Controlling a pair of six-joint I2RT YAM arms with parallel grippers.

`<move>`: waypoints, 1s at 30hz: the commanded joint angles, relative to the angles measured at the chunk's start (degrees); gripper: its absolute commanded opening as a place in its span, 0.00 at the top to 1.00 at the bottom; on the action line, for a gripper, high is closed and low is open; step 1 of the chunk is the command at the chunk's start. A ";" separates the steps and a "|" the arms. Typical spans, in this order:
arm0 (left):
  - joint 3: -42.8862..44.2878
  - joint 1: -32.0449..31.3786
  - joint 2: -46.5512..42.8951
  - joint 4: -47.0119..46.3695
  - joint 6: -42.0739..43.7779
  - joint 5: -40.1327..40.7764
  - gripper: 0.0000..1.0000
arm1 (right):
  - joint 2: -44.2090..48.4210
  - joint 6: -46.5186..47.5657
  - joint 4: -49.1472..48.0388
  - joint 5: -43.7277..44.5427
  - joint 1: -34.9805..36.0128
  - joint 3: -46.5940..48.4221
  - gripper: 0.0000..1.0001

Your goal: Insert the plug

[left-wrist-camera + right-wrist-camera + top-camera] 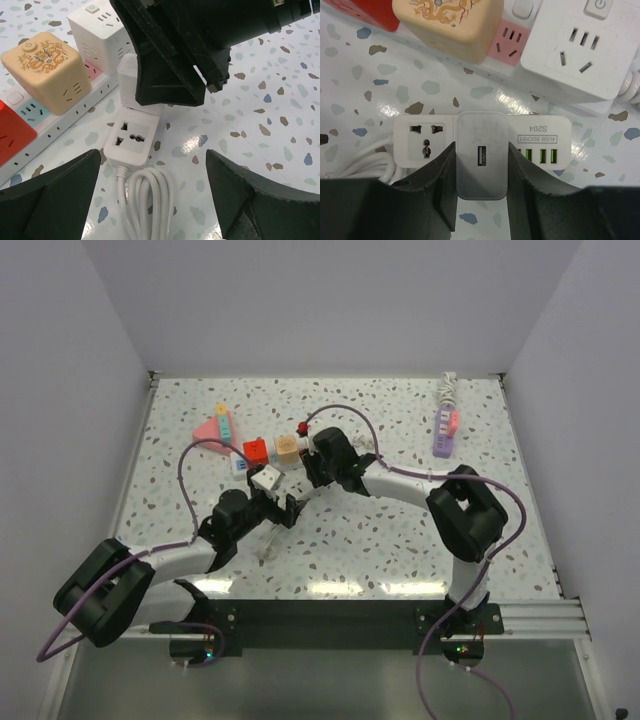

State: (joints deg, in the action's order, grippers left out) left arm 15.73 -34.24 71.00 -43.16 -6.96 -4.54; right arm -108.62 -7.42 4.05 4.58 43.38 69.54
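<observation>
A white USB charger plug point(481, 155) stands on the middle of a small white power strip point(535, 131). Its prongs are hidden. My right gripper point(481, 147) is shut on the plug's two sides. The strip's free socket point(424, 137) is to the left and its green USB ports are to the right. In the left wrist view the strip point(131, 137) lies on the table, with the plug point(130, 75) under the right gripper point(170, 60). My left gripper point(152, 152) is open and empty above the strip's coiled white cord point(147, 195). In the top view both grippers point(283, 508) point(318, 468) meet mid-table.
A long strip point(510, 42) behind holds a red cube point(256, 450), a beige cube point(47, 70) and a white cube adapter point(582, 45). A pink triangular piece point(210, 427) lies at the back left. A purple strip point(445, 430) with a white cord lies at the back right.
</observation>
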 commanded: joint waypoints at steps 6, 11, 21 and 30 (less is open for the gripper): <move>-0.78 0.75 -1.57 -4.48 -1.12 -1.44 0.09 | -8.11 -2.51 16.78 1.49 0.83 -4.94 1.00; -0.79 0.84 -1.66 -4.31 -1.21 -1.79 0.08 | -3.63 -4.70 15.72 2.80 0.83 -4.85 1.00; 0.01 0.75 -0.95 -3.60 -1.04 -2.41 0.10 | 3.59 -6.55 11.42 3.95 0.22 -1.08 0.59; 0.62 0.75 -0.16 -3.16 -0.77 -2.50 0.10 | 12.63 -7.61 1.14 3.24 0.13 -4.40 0.32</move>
State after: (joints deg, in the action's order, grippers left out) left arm 15.25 -33.80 70.65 -43.72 -7.11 -6.26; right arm -102.76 -13.54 9.50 7.94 43.70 66.98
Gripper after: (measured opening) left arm 0.905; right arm 0.632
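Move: Between the right fingers sits the white plug, its middle roughly 1 cm below the hand point, with the small power strip some 4 cm below the hand point. From this hand, the white cube on the long strip is about 8 cm ahead and 1 cm right; the tan cube is 7 cm ahead and 5 cm left. From the left hand, the plug lies roughly 7 cm ahead, 3 cm right and 5 cm below. Keeping its pinch on the plug at first, the right hand edges about half a centimetre forward and left, rises some 1.5 cm, then draws back and right about 3.5 cm, away from the long strip and its cubes, turning slightly clockwise. During the drawing back its fingers open and let go of the plug on both sides. ##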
